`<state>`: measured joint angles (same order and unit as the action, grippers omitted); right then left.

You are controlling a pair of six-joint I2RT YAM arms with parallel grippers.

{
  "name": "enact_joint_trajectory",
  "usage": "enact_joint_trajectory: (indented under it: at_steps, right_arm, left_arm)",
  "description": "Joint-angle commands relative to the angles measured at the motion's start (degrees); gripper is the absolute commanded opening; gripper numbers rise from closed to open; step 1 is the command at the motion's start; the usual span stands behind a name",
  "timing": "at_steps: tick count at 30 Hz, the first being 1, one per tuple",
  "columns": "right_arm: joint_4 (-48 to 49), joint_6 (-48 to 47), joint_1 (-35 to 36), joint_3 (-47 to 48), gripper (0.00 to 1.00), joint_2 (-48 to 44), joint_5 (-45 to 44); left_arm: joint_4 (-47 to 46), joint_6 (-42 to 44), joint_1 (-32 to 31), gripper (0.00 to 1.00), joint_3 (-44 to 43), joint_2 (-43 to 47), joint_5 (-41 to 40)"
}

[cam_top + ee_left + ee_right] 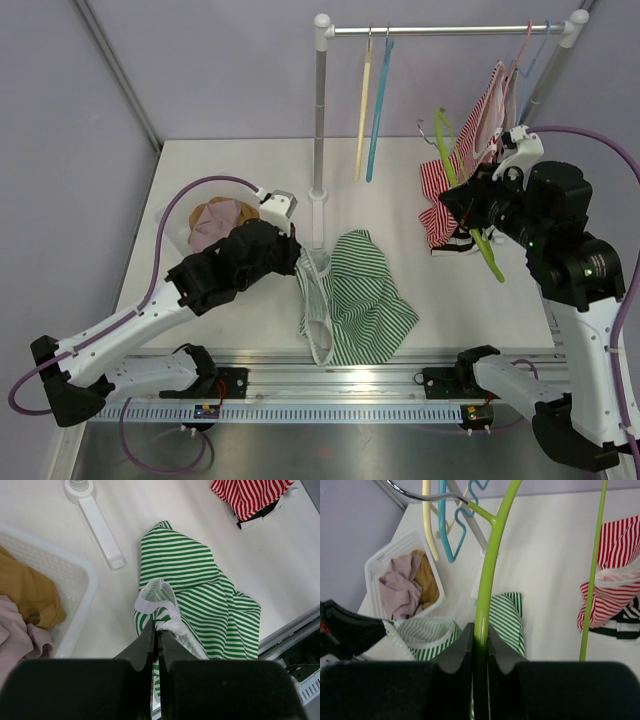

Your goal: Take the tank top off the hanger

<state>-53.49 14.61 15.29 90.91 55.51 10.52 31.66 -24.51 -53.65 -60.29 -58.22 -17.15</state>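
The green-and-white striped tank top [355,297] lies partly on the table and is off the hanger. My left gripper [297,262] is shut on its white-trimmed strap [159,611], holding that edge up. My right gripper [472,205] is shut on the lime green hanger [482,242], which it holds in the air at the right, bare of cloth. In the right wrist view the hanger's arm [487,575] runs up from between the jaws, and the tank top [507,617] shows below it.
A white basket [178,232] with pink and tan clothes sits at the left. A clothes rail [440,30] on a post [320,120] carries yellow and blue hangers [372,100]. A red-striped garment [455,175] hangs at the right, beside my right gripper.
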Motion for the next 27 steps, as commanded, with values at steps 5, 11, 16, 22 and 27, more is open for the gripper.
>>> enact_joint_trajectory:
  at_steps: [5, 11, 16, 22, 27]
  right_arm:
    - [21.4, 7.7, -0.3, -0.7, 0.00, 2.0, -5.0]
    - [29.5, 14.2, -1.7, 0.5, 0.00, 6.2, -3.1]
    - [36.7, 23.7, -6.3, 1.8, 0.00, 10.3, 3.7]
    - [40.7, 28.6, -8.4, 8.1, 0.00, 18.8, 8.7]
    - [44.3, 33.8, -9.6, 12.4, 0.00, 25.1, 11.8]
  left_arm:
    - [-4.3, -2.8, -0.1, 0.00, 3.1, 1.4, -2.5]
    - [-10.8, -5.5, -0.1, 0.05, 6.1, -0.1, -0.7]
    - [-15.9, -5.3, -1.5, 0.10, 5.5, -4.4, 1.5]
    - [-15.8, -2.5, -7.4, 0.39, 1.8, -8.2, 1.6]
    - [-8.0, -1.4, -11.3, 0.99, -1.6, -8.5, -5.5]
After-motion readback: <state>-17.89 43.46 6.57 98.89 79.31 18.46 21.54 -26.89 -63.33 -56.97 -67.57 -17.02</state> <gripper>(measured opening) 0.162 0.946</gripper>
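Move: The green-striped tank top is gripped by one edge in the left hand; the middle of its heap lies about 12 cm to that hand's right, 3 cm back and 18 cm below. The basket stands some 20 cm left and 15 cm ahead, the post's foot 17 cm ahead and 4 cm right, both equally low. The rail spot for the green hanger is about 24 cm ahead of the right hand, 4 left, 17 above; the blue hanger is 22 ahead, 14 left, 8 up, and the red-striped top 18 ahead, 5 right, 10 below. The green-striped top's held edge is carried about 7 cm right and 5 cm down over its own heap, easing slightly back late on, while the left fingers open wide and let it go. The green hanger, still pinched by the right hand, goes forward some 17 cm and up 8 cm towards the rail, that hand rolling about 30 degrees, left side rising. ##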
